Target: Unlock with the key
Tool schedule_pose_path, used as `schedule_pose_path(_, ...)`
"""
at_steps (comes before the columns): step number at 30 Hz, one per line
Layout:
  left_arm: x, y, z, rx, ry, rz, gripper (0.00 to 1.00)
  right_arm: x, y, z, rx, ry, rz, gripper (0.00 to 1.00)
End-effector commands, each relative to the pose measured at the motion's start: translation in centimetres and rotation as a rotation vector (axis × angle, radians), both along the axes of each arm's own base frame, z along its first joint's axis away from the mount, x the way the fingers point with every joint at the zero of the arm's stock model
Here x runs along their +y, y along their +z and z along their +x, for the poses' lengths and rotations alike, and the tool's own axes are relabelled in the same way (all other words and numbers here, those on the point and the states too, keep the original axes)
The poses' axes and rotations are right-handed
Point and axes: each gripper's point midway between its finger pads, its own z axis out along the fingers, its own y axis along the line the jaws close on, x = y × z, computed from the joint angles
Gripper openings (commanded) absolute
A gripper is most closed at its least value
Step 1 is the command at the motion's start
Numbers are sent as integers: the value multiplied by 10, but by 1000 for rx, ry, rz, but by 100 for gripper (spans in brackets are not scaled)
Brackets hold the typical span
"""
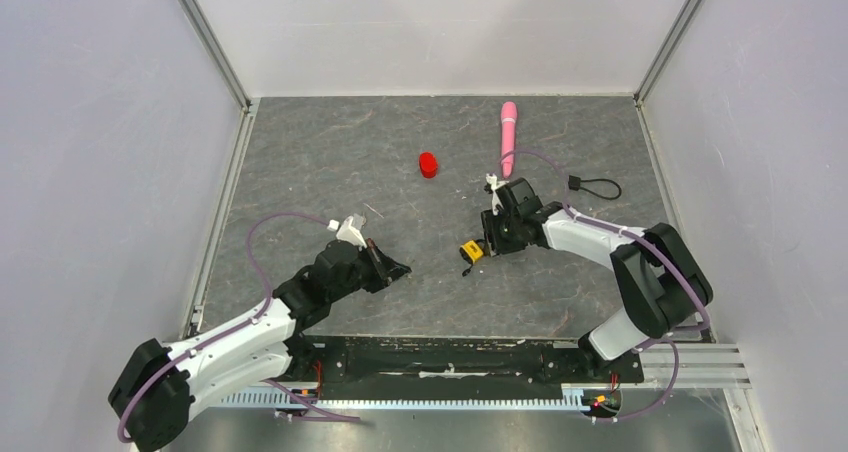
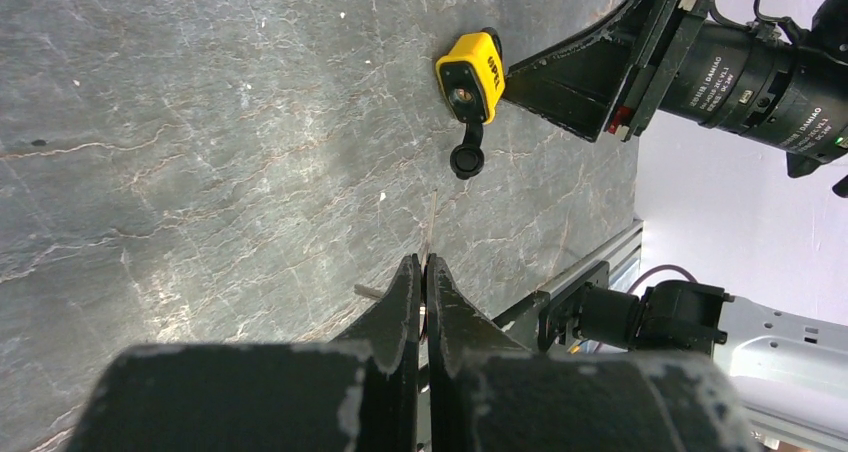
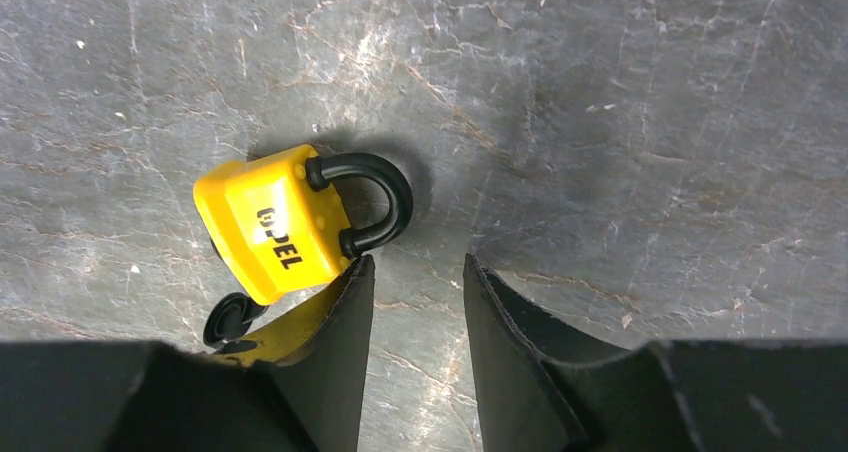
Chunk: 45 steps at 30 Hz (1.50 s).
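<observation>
The small yellow padlock [image 1: 471,251] [image 3: 275,232] lies on the grey slate table, its black shackle [image 3: 375,202] pointing toward my right arm. My right gripper [image 3: 415,267] [image 1: 490,240] stands partly open just behind it. Its left finger [image 3: 345,302] rests against the lock's corner and there is bare table between the jaws. My left gripper [image 2: 424,262] [image 1: 400,269] is shut some way left of the lock, aimed at its keyhole end [image 2: 460,97]. A thin silvery sliver, the key [image 2: 430,227], sticks out edge-on from its tips. The lock's black keyhole cover [image 2: 465,159] hangs open.
A red cap [image 1: 428,164], a pink stick [image 1: 509,137] and a black cord with a block end [image 1: 592,184] lie farther back. Grey walls close in the table on three sides. A metal rail [image 1: 450,400] runs along the near edge.
</observation>
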Motion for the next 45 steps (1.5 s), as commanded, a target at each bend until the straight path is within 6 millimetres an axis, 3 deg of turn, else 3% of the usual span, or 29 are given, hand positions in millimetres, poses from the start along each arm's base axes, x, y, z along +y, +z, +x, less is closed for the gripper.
schedule_pose_path(1, -13, 30, 10, -45, -3, -78, 2, 20, 20, 23, -70, 29, 65, 40)
schedule_pose_path(11, -13, 29, 11, -46, -5, -75, 2, 21, 39, 38, -101, 29, 42, 40)
schedule_pose_path(35, -14, 31, 10, -46, -7, -84, 2, 21, -5, 26, 8, 101, -100, 33)
schedule_pose_path(41, -14, 32, 10, -48, -8, -86, 2, 16, -14, 19, 49, 92, -165, 27)
schedule_pose_path(45, -13, 31, 9, -49, -8, -86, 2, 15, -16, 17, 45, 97, -166, 13)
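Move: The yellow padlock lies just beside the right gripper's low, half-open tips: its middle is about 4 cm left and 1 cm ahead, roughly 1 cm lower, with the black shackle pointing back towards the fingers. From the same hand, the pink wand is some 25 cm ahead and 4 cm right, and the red object about 19 cm ahead and 13 cm left. From the left gripper, the padlock is around 7 cm ahead, 13 cm right and 9 cm down. Lift the right gripper about 3 cm while carrying it forward and left, then lower it back down over the padlock's shackle, easing back about 1 cm on the way. Finish with a small nudge left and forward, close the fingers to about half their starting gap, and bring the tips astride the shackle's bend, one inside the loop and one outside. ##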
